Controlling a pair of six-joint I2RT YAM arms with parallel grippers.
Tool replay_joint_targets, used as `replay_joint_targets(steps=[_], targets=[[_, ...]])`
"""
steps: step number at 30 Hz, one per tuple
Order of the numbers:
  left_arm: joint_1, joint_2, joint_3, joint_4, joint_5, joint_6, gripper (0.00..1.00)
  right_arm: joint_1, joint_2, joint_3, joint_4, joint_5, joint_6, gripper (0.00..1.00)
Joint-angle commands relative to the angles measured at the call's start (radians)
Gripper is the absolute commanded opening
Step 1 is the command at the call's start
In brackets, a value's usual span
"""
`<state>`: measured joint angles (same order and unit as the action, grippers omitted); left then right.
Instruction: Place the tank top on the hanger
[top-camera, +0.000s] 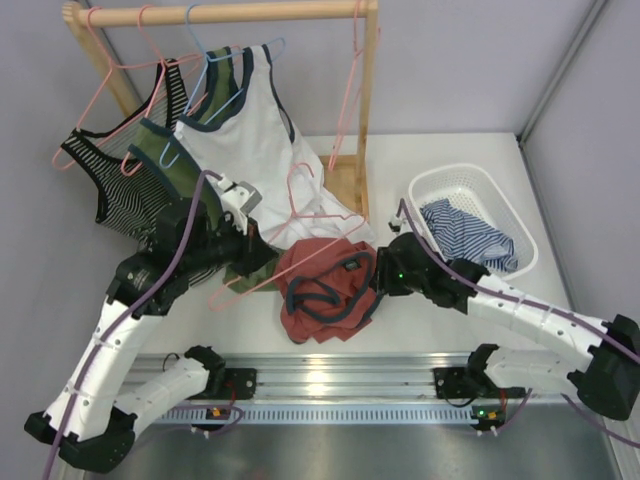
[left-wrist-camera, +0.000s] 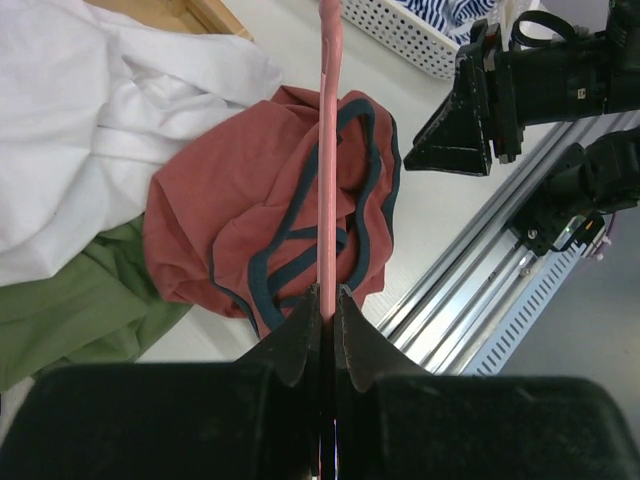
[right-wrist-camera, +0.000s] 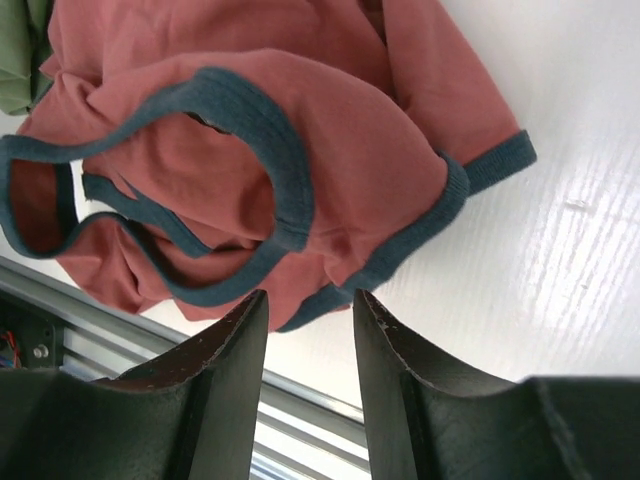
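Observation:
The rust-red tank top lies crumpled on the table between my two grippers, its navy trim showing. My left gripper is shut on the thin pink hanger, whose wire runs out over the shirt. In the left wrist view the jaws pinch the pink wire above the tank top. My right gripper is open at the shirt's right edge. In the right wrist view its fingertips sit just short of the trimmed edge of the tank top, holding nothing.
A wooden clothes rack stands at the back with a white tank top, an olive-green one, a striped one and a light blue hanger. A white basket of striped cloth sits at the right. A metal rail runs along the near edge.

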<state>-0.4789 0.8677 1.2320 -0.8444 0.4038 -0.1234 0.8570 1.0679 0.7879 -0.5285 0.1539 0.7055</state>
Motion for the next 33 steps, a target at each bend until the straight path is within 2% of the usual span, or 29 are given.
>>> replay_joint_targets(steps=[1,10,14,21,30,33], targets=[[-0.021,0.005,0.017,-0.039,-0.011,-0.01,0.0,0.042,0.053,0.085,0.047,0.099,0.048,0.4],[-0.053,0.019,0.066,-0.108,-0.04,-0.013,0.0,0.091,0.211,0.191,-0.008,0.205,0.118,0.38],[-0.113,0.042,0.087,-0.146,-0.095,-0.012,0.0,0.097,0.247,0.192,0.002,0.213,0.144,0.39],[-0.251,0.091,0.138,-0.206,-0.287,-0.025,0.0,0.119,0.297,0.208,-0.05,0.263,0.175,0.39],[-0.276,0.114,0.224,-0.242,-0.309,0.005,0.0,0.12,0.265,0.185,-0.09,0.294,0.189,0.1],[-0.277,0.119,0.245,-0.26,-0.303,0.016,0.0,0.119,0.238,0.177,-0.1,0.299,0.186,0.05]])
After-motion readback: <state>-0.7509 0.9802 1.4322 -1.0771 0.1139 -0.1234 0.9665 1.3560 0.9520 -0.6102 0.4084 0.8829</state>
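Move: The red tank top lies crumpled on the table, its middle about 11 cm to the right hand's left, level with it and 4 cm lower; the navy trim on its near fold is only some 2 cm ahead, 2 cm left and 3 cm down. The white top's hem lies about 13 cm ahead and 8 cm left, the basket roughly 15 cm ahead and 20 cm right. From the left hand, the trim is some 17 cm right, 3 cm ahead and 21 cm below. The tank top's navy trim is what the right hand reaches for: it slides forward and left about 4 cm over the fold, sinks some 3 cm, edges slightly back rightward, and its half-open fingers close on the trim, pinching it. The left hand, still gripping the pink hanger above, draws back about 2 cm, dips 2 cm and rises again, rolling some 10 degrees. ##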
